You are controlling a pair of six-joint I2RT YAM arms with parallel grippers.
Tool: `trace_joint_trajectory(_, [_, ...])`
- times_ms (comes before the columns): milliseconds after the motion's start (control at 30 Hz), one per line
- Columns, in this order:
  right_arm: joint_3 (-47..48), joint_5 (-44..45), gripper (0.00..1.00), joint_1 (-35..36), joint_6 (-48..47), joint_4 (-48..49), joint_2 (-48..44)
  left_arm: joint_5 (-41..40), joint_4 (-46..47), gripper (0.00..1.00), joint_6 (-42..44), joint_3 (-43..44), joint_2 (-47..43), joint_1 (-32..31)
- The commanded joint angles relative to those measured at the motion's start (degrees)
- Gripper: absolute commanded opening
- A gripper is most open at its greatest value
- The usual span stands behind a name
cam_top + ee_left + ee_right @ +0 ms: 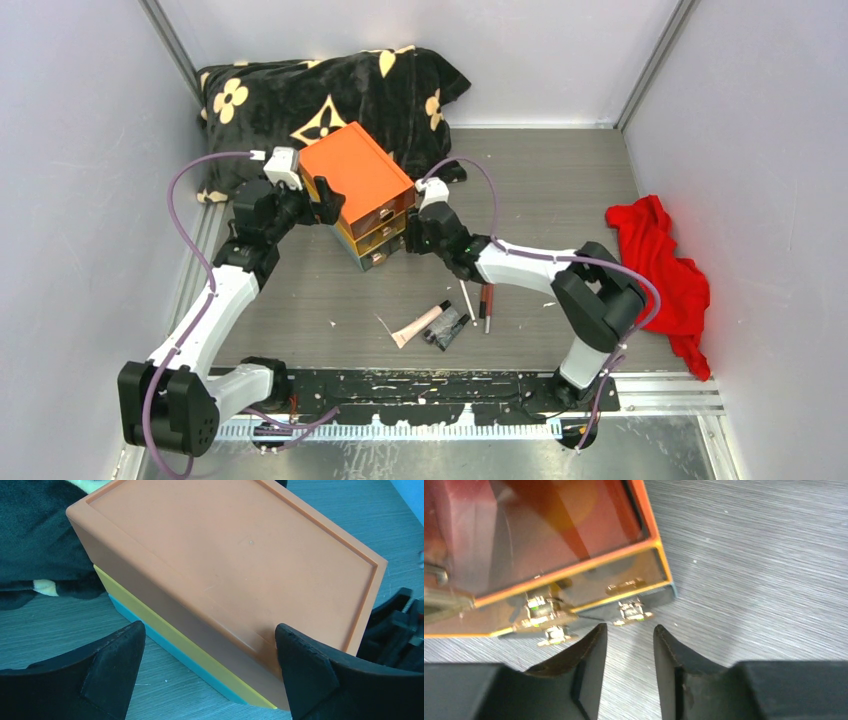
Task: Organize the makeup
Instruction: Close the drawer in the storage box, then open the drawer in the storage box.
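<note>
Loose makeup lies on the table in front of the arms: a pinkish tube (420, 323), a black tube (447, 328), a thin white pencil (467, 298) and a red pencil (487, 306). Neither gripper holds any of it. My left gripper (328, 208) (210, 630) is open wide at the left corner of the orange box (355, 185) (235, 565), with its right finger (305, 670) against the box's edge. My right gripper (408, 238) (630, 628) stands open, empty, just in front of the box's clear drawers (589, 587) and their small metal handles (631, 611).
A black blanket with tan flower prints (320, 95) is bunched behind the box at the back wall. A red cloth (660, 265) lies at the right side of the table. White walls close in the left, back and right.
</note>
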Motion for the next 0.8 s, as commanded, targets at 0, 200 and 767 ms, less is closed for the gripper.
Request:
trace_joint_trajectory(0, [-4.1,2.2,0.49,-0.2,-3.5,4.1,-6.6,-0.8,-4.7,1.00,1.9,0.1,1.3,0.4])
trace_joint_trajectory(200, [-8.8,-0.4,0.63,-0.1,-8.5,7.5,-6.3,-0.9,-4.3,1.00,1.7,0.1,1.7,0.4])
trace_joint_trajectory(767, [-11.1,-4.2,0.64,-0.1,-18.0,26.3,2.9,-1.0,-3.0,1.00,1.6,0.1,4.0,0.4])
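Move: The right hand is just off the storage box's front. Its likely target, the right-hand bottom knob, is about 2 cm ahead, 1 cm left and 7 cm below. The already shut middle drawer's knob is about 3 cm ahead, 4 cm left and 2 cm below; the left-hand bottom knob is some 2 cm back, 7 cm left and equally low as its twin. From the left hand, the target knob is roughly 8 cm back, 15 cm right and 17 cm down. Back and to the right first, about 4 cm away from the closed drawer front, the right hand then sinks some 5 cm beside the box and near the end eases about 1 cm forward-left towards the bottom-row knobs. Its partly open fingers spread wider, while the wrist rolls left side down, levels the fingers a little and turns about 10 degrees counter-clockwise. ##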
